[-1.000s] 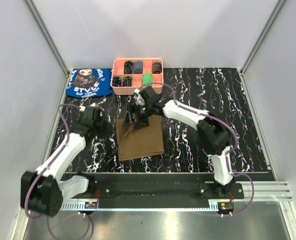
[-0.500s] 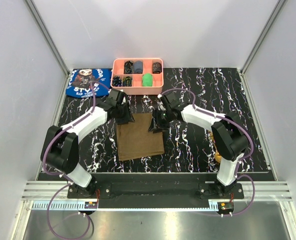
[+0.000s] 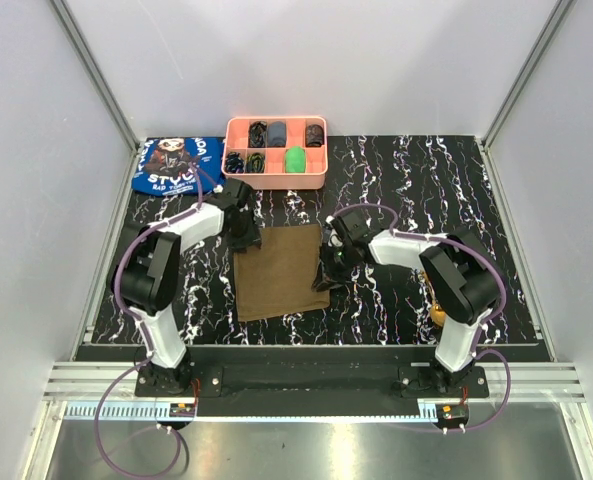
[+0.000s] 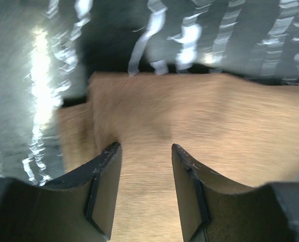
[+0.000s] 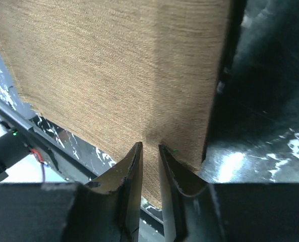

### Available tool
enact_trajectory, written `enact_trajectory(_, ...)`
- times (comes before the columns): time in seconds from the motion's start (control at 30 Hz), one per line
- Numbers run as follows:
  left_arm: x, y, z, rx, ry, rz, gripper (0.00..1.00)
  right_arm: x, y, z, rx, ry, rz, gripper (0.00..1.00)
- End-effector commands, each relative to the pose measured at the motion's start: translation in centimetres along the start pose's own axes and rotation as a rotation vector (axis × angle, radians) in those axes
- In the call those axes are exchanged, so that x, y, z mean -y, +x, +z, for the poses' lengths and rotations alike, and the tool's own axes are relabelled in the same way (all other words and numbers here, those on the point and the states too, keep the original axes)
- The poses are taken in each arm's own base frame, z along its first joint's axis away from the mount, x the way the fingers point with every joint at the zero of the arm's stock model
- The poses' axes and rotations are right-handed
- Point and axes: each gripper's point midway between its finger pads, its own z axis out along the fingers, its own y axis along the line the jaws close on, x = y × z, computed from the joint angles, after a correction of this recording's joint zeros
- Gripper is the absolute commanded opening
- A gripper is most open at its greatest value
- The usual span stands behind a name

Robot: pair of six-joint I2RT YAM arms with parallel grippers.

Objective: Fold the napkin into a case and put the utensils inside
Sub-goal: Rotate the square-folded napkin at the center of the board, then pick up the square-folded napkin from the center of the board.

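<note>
The olive-brown napkin [image 3: 281, 272] lies flat on the black marbled table, in front of the pink tray. My left gripper [image 3: 244, 238] is at its far left corner. In the left wrist view this gripper [image 4: 145, 145] stands open over the napkin [image 4: 199, 116], with only cloth showing between the fingers. My right gripper [image 3: 326, 278] is at the napkin's right edge. Its jaws [image 5: 150, 145] stand a narrow gap apart, tips down on the napkin [image 5: 114, 65] close to that edge. Of the utensils, only a gold-brown bit [image 3: 438, 313] shows behind the right arm.
The pink compartment tray [image 3: 276, 183] with small dark and green items stands at the back centre. A blue printed cloth [image 3: 176, 165] lies at the back left. White walls and metal posts close in the table on three sides.
The right gripper moved to the napkin's right edge and narrowed. The left arm swung in to the far left corner and opened wider. The napkin now lies flat.
</note>
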Motion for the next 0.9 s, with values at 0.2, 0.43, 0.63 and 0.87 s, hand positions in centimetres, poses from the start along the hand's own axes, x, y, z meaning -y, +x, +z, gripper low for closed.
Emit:
enact_trajectory(0.2, 0.2, 8.4, -1.1, -0.039, 0.076, -0.073, 0.47, 5.1, -10.1, -2.4, 0.242, 0.232, -0.119, 0.27)
enact_trajectory(0.43, 5.5, 13.9, -6.6, -0.052, 0.295, -0.031, 0.52, 0.4, -16.1, -5.6, 0.282, 0.247, -0.209, 0.4)
enact_trajectory(0.63, 2.9, 8.4, -12.4, 0.157, 0.25, -0.024, 0.72, 0.7, -11.0, -9.6, 0.274, 0.265, -0.092, 0.71)
enact_trajectory(0.87, 0.4, 8.2, -10.4, 0.038, 0.227, -0.054, 0.73, -0.6, -2.6, -8.6, 0.213, 0.054, 0.115, 0.72)
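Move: The square-folded napkin's middle is about 7 cm back and 6 cm right of the left hand, and some 3 cm ahead and 9 cm left of the right hand, a couple of centimetres below both. From the left hand, the pink organizer box is roughly 21 cm ahead and 5 cm right, the blue bag about 19 cm ahead and 16 cm left. Left drags back and right pushes forward, each some 15 cm, turning the napkin counter-clockwise; both then lift, opening. ##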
